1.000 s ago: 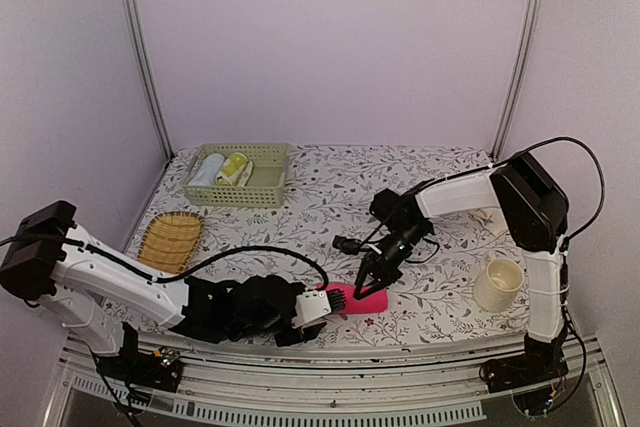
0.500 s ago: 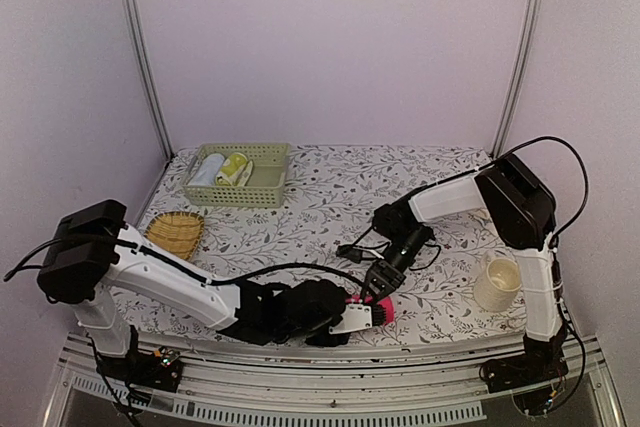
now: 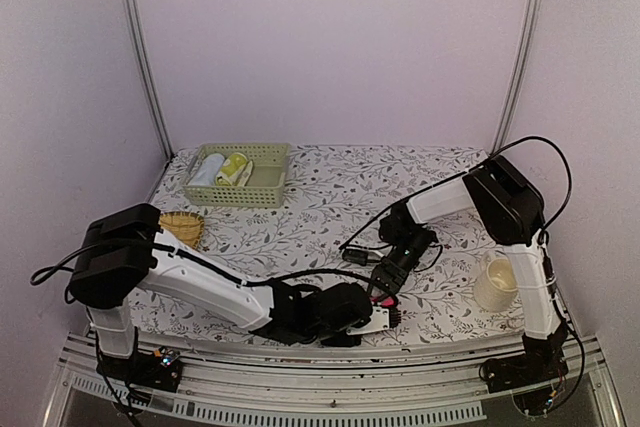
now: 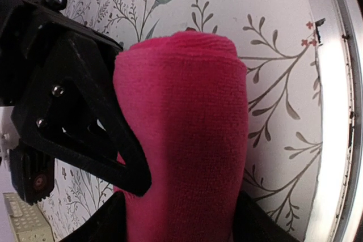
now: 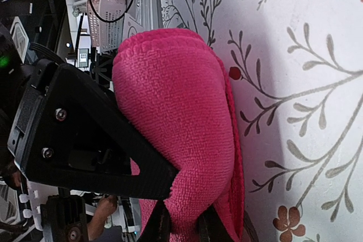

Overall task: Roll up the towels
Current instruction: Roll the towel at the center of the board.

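Observation:
The pink towel (image 3: pixel 383 300) is a tight roll lying near the table's front edge, mostly hidden by both grippers in the top view. In the left wrist view the roll (image 4: pixel 181 140) fills the middle, and my left gripper (image 4: pixel 178 222) is part open across its width with a finger on each side. My right gripper (image 5: pixel 182 225) pinches the roll's outer layer (image 5: pixel 170 111) from the far side. The two grippers (image 3: pixel 383 287) meet at the roll. Two pale rolled cloths (image 3: pixel 220 169) lie in the basket; I cannot tell whether one is the cream-white towel.
A green basket (image 3: pixel 240 200) stands at the back left, and a straw mat (image 3: pixel 183 227) lies left of centre, partly behind my left arm. A cream mug (image 3: pixel 497 284) stands at the right. The metal front rail (image 4: pixel 332 111) runs right next to the roll.
The left arm has swept right along the front edge and the flat pink tail is gone, leaving a short roll. The right gripper has come nearer the front edge with it.

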Action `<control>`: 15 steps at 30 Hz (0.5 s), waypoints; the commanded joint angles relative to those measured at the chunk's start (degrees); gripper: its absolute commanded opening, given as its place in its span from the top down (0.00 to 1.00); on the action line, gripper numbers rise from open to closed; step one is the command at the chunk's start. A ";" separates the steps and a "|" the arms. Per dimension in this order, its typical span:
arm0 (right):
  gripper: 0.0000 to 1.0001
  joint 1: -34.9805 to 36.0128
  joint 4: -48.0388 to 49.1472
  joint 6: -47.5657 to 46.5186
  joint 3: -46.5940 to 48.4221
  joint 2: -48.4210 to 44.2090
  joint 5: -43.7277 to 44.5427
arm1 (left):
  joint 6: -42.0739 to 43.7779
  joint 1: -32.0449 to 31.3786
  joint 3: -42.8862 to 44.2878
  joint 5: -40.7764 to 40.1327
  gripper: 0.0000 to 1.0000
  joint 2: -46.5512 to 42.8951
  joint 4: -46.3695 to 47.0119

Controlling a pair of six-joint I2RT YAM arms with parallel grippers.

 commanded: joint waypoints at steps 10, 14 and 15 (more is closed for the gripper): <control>0.74 -1.36 -2.70 -5.32 0.25 1.91 3.55 | -3.45 -0.11 1.65 1.19 0.50 6.69 -6.24; 0.59 -3.95 -2.63 -3.67 0.40 -4.66 4.88 | -5.45 0.76 1.97 4.09 0.59 6.61 -8.71; 0.56 -4.78 -3.06 -3.48 0.54 -6.01 5.05 | -5.78 0.94 1.93 4.44 0.62 6.48 -9.21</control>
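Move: The rolled towel lies between both hands. Its middle is roughly 1 cm ahead of the left hand point and 3 cm to its right, at about its height, with the fingers astride the roll. The mug stands some 22 cm right of the left hand and 2 cm farther out, and the board's near edge runs about 7 cm behind. From the right hand, which pinches the towel, the middle is about 1 cm back and 2 cm left. The left fingers close by about a third of their gap, squeezing the sides of the rolled towel, while that hand eases barely 1 cm forward. Meanwhile the right hand relaxes its tight pinch: it stays almost still, then its fingers spread, still astride the roll, as it starts drawing off rightward and forward, about 1.5 cm in all and slightly up. ##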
